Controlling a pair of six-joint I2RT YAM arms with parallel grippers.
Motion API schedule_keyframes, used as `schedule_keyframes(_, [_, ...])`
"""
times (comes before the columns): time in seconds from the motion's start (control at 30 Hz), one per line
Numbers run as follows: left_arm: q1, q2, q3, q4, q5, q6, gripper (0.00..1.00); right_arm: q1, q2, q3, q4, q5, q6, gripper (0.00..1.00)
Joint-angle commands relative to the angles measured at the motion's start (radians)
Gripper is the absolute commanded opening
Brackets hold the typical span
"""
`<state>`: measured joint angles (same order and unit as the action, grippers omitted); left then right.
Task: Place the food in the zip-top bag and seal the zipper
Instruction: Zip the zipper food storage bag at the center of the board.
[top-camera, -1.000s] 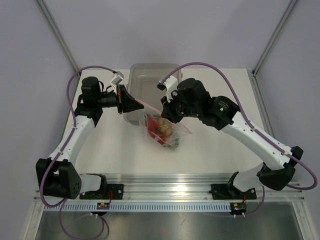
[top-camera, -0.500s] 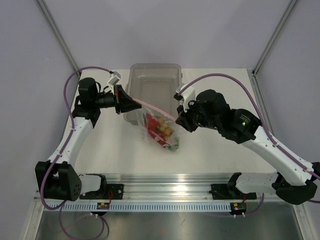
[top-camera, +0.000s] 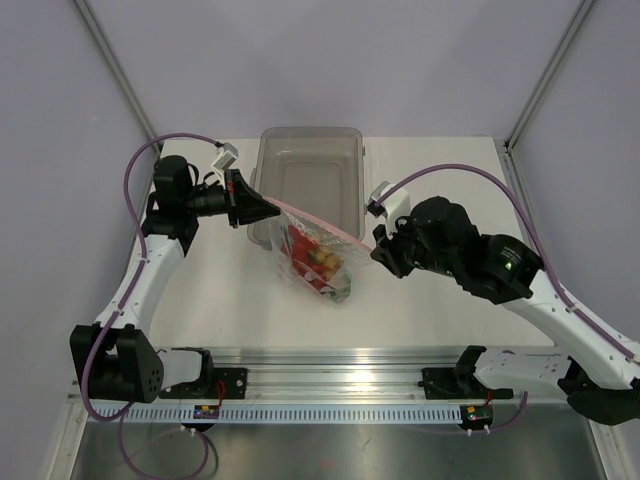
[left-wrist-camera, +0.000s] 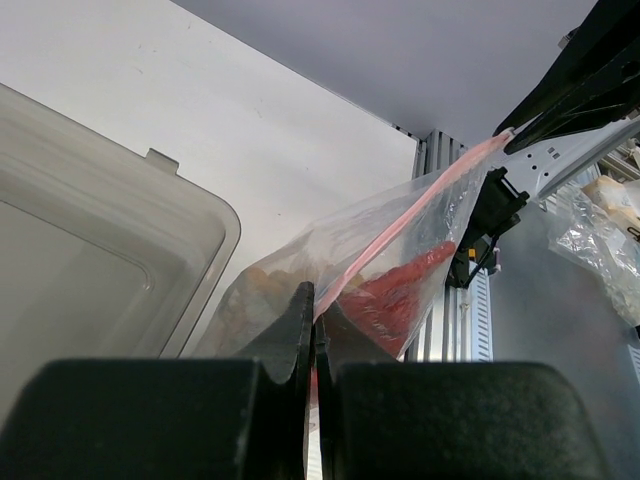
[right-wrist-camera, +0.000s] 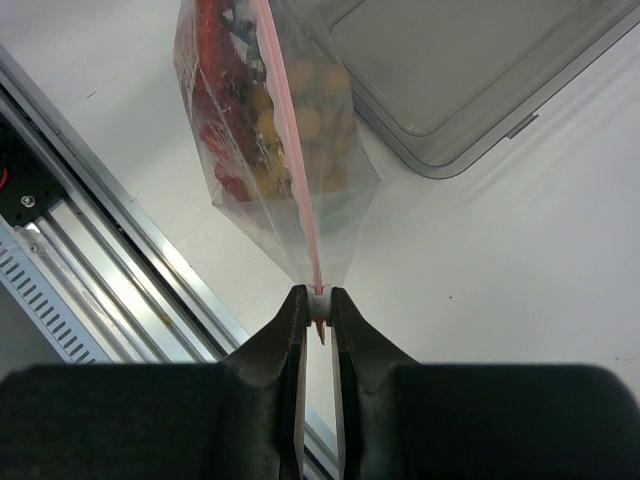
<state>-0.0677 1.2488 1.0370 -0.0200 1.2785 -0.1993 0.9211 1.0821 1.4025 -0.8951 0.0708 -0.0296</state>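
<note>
The clear zip-top bag hangs in the air between my two grippers, in front of the tray. Inside it I see the red lobster, yellow-tan balls and some green. The pink zipper is stretched taut along the bag's top edge. My left gripper is shut on the bag's left top corner. My right gripper is shut on the small white zipper slider at the strip's right end.
A rigid clear grey tray stands on the white table behind the bag, its rim close to the left gripper. The aluminium rail runs along the table's near edge. Slanted frame posts stand at the back corners.
My right gripper has slid rightward along the zipper from the bag's middle to its right end. The strip is now taut. My left gripper has barely moved.
</note>
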Motion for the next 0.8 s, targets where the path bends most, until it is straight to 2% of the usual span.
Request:
schedule_keyframes(0.0, [0.02, -0.031, 0.003, 0.025, -0.031, 0.021, 0.0, 0.007, -0.054, -0.017, -0.05, 0.043, 0.019, 0.0])
schedule_keyframes(0.4, [0.02, -0.04, 0.005, 0.026, -0.027, 0.014, 0.0, 0.009, -0.065, -0.031, -0.048, 0.043, 0.023, 0.0])
schedule_keyframes(0.43, [0.019, -0.042, 0.003, 0.031, -0.027, 0.006, 0.0, 0.007, -0.065, -0.031, -0.047, 0.052, 0.023, 0.04])
schedule_keyframes(0.47, [0.019, -0.042, 0.003, 0.04, -0.022, -0.011, 0.0, 0.009, -0.065, -0.03, -0.045, 0.06, 0.052, 0.16])
schedule_keyframes(0.5, [0.013, -0.043, 0.003, 0.058, -0.021, -0.02, 0.0, 0.009, -0.064, -0.027, -0.039, 0.073, 0.056, 0.45])
schedule_keyframes(0.63, [-0.015, -0.055, 0.009, 0.057, -0.027, -0.025, 0.0, 0.009, -0.077, -0.028, -0.001, 0.083, 0.076, 0.7])
schedule_keyframes(0.77, [-0.02, -0.055, 0.008, 0.045, -0.027, -0.014, 0.0, 0.007, -0.084, -0.037, 0.036, 0.032, 0.079, 0.8])
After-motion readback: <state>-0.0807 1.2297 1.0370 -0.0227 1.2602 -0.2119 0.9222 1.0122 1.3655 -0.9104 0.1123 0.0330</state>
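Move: The right hand already pinches the small white slider at the zipper's right end, between its fingertips. From that hand the food in the bag hangs about 14 cm to the left, 4 cm back and 13 cm below; the empty tray's middle lies some 21 cm ahead, 16 cm left and 25 cm below. For the left hand, shut on the zipper's left end, the slider is roughly 24 cm to the right and 9 cm back, at about its own height. To the right and slightly back, the right hand eases about 1 cm at the zipper's end, stops, then spreads its fingers wide, letting go of the slider. While opening it shifts about another 1 cm to the right, turning some 5 degrees clockwise. The left hand holds practically still, keeping its pinch on the zipper's left end. ##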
